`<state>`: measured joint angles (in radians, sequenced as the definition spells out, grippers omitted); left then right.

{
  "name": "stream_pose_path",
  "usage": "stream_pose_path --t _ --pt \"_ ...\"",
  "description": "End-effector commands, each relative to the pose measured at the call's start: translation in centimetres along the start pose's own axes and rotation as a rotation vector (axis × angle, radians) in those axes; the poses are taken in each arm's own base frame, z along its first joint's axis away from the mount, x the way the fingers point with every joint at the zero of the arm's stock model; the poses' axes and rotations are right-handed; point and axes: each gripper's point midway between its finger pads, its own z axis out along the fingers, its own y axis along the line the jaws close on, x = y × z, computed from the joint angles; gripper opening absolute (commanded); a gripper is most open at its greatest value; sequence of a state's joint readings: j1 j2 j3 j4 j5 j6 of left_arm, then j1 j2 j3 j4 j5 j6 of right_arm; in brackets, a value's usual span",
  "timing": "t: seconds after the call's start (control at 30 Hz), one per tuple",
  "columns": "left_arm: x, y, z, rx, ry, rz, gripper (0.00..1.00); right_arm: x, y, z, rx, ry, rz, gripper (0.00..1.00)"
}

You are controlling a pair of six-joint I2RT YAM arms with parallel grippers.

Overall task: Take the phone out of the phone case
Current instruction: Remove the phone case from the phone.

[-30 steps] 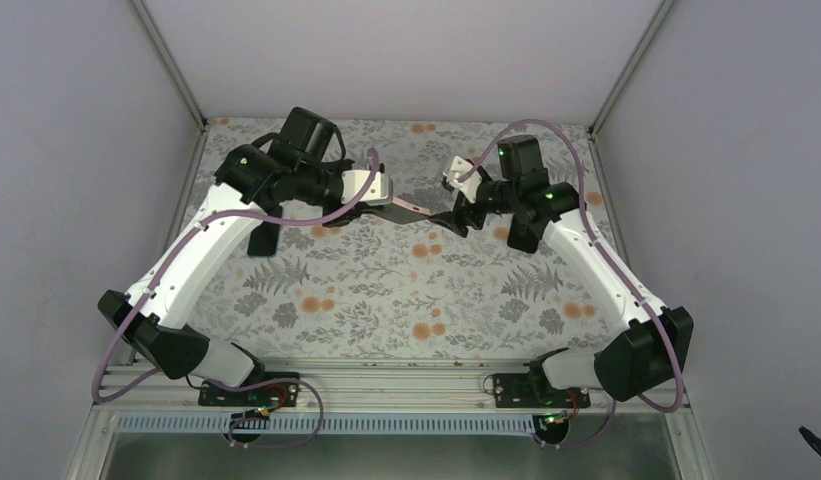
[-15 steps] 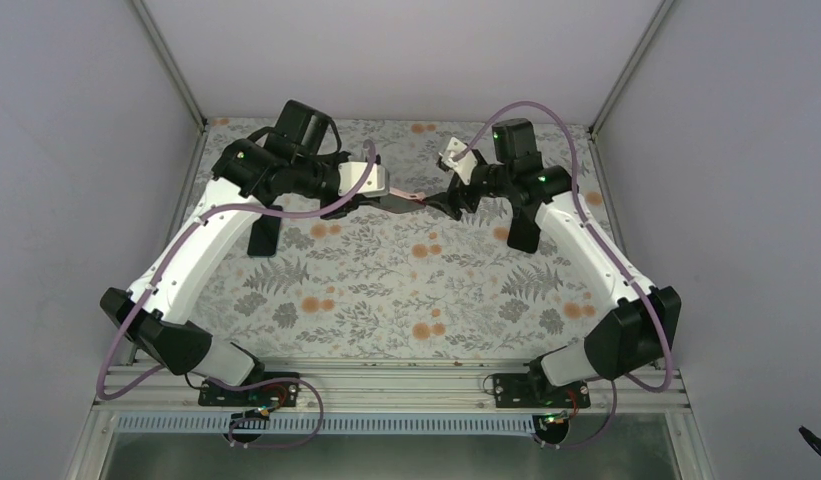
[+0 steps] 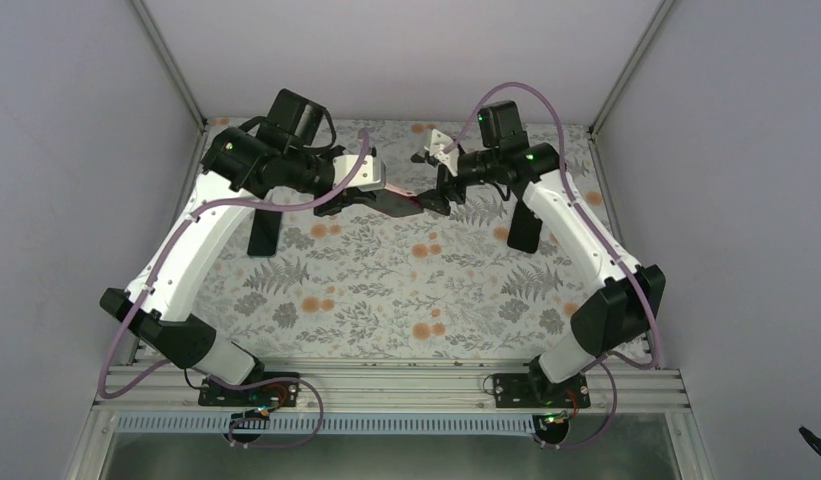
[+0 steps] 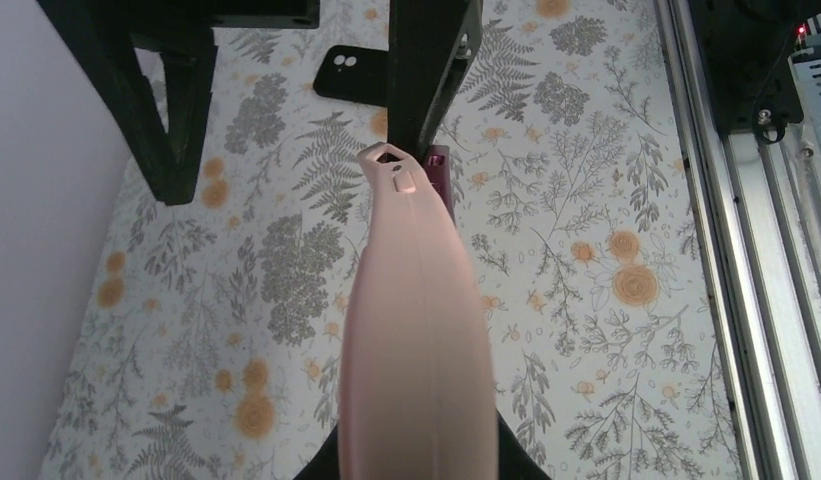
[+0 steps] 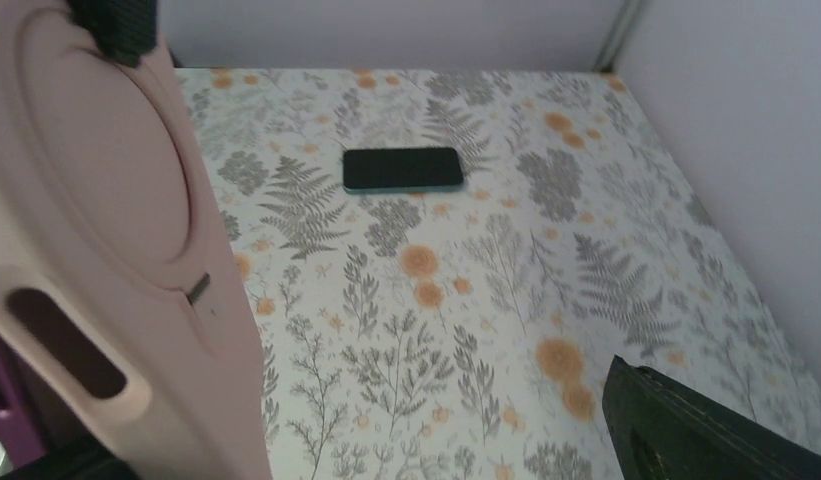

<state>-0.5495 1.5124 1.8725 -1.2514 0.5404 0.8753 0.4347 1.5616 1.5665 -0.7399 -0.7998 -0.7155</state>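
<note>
The salmon-pink phone case is held edge-on above the table, and my left gripper is shut on its near end. From above, the case looks dark between the two grippers, with a pink rim; that dark face seems to be the phone. My right gripper stands open at the case's far end. Its two dark fingers are spread wide, and the case tip is against one of them. The case's back, with a round ring, fills the left of the right wrist view.
A bare black phone lies at the left of the floral table. Another black phone lies at the right, also seen as the phone. Grey walls enclose three sides, with a metal rail at the near edge.
The left arm has carried the case up. The right gripper has shifted left along the case and spread slightly wider. The left grip is unchanged.
</note>
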Motion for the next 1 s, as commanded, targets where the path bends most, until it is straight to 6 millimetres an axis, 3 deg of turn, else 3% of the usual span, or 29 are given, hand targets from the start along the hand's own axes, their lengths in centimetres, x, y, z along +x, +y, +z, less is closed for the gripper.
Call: stream_pose_path --t 0.0,0.17,0.3,0.37,0.4,0.5,0.53,0.57,0.8,0.87,0.93,0.97 --pt "-7.5 2.3 0.8 -0.051 -0.280 0.135 0.02 -8.9 9.2 1.0 -0.423 -0.300 -0.121 0.98" --pt "-6.8 7.0 1.9 -0.285 -0.248 0.151 0.02 -11.6 13.3 -0.2 -0.627 -0.404 -0.102 0.98" --pt "-7.6 11.2 0.6 -0.532 -0.289 0.156 0.02 -12.7 15.0 0.3 -0.705 -0.412 -0.081 0.94" --pt "-8.3 13.2 -0.5 -0.633 -0.301 0.140 0.02 -12.6 15.6 0.9 -0.722 -0.397 -0.070 0.82" --pt "-8.5 14.0 -0.9 -0.666 -0.308 0.136 0.02 -11.9 15.4 2.0 -0.727 -0.377 -0.054 0.71" --pt "-9.5 14.7 -1.6 -0.697 -0.326 0.151 0.02 -10.6 14.9 3.4 -0.715 -0.332 -0.031 0.38" --pt "-9.7 14.8 -1.7 -0.691 -0.327 0.150 0.02 -10.3 14.8 3.7 -0.713 -0.317 -0.028 0.11" --pt "-9.8 14.7 -1.5 -0.675 -0.326 0.153 0.02 -10.0 14.7 3.9 -0.709 -0.300 -0.015 0.04" --pt "-8.2 12.7 0.0 -0.565 -0.278 0.146 0.03 -8.5 13.2 3.0 -0.660 -0.287 0.014 0.03" --pt "-7.5 11.7 0.0 -0.541 -0.254 0.156 0.26 -7.9 11.6 2.4 -0.617 -0.298 0.061 0.03" --pt "-7.1 10.7 -0.8 -0.537 -0.237 0.157 0.74 -7.1 9.9 1.5 -0.569 -0.314 0.117 0.03" --pt "-6.9 10.2 -1.4 -0.543 -0.229 0.164 0.92 -6.5 9.1 1.2 -0.545 -0.314 0.143 0.03"
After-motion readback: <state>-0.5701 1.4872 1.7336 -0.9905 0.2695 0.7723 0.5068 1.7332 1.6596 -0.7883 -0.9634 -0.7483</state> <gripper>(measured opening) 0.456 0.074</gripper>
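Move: The right hand, fingers wide open, has the pink phone case roughly 5 cm to its left, 5 cm back and about level; its free end is already by the rear finger. From the left hand, which grips the other end, the case's middle lies some 5 cm right, 1 cm ahead and 4 cm below. On the table, 30 cm below the right hand, one black phone lies 39 cm left and 8 cm ahead, another 31 cm right and 11 cm ahead. Leftward about 5 cm the right hand closes in on the case's free end, at first easing back and up and turning counter-clockwise, then shuts its fingers to pinch the case wall, one finger between case and phone, while sinking some 3 cm. The left hand keeps its grip as it dips and swings forward about 5 cm, turning slightly counter-clockwise; only at the very end do its fingers start opening. ##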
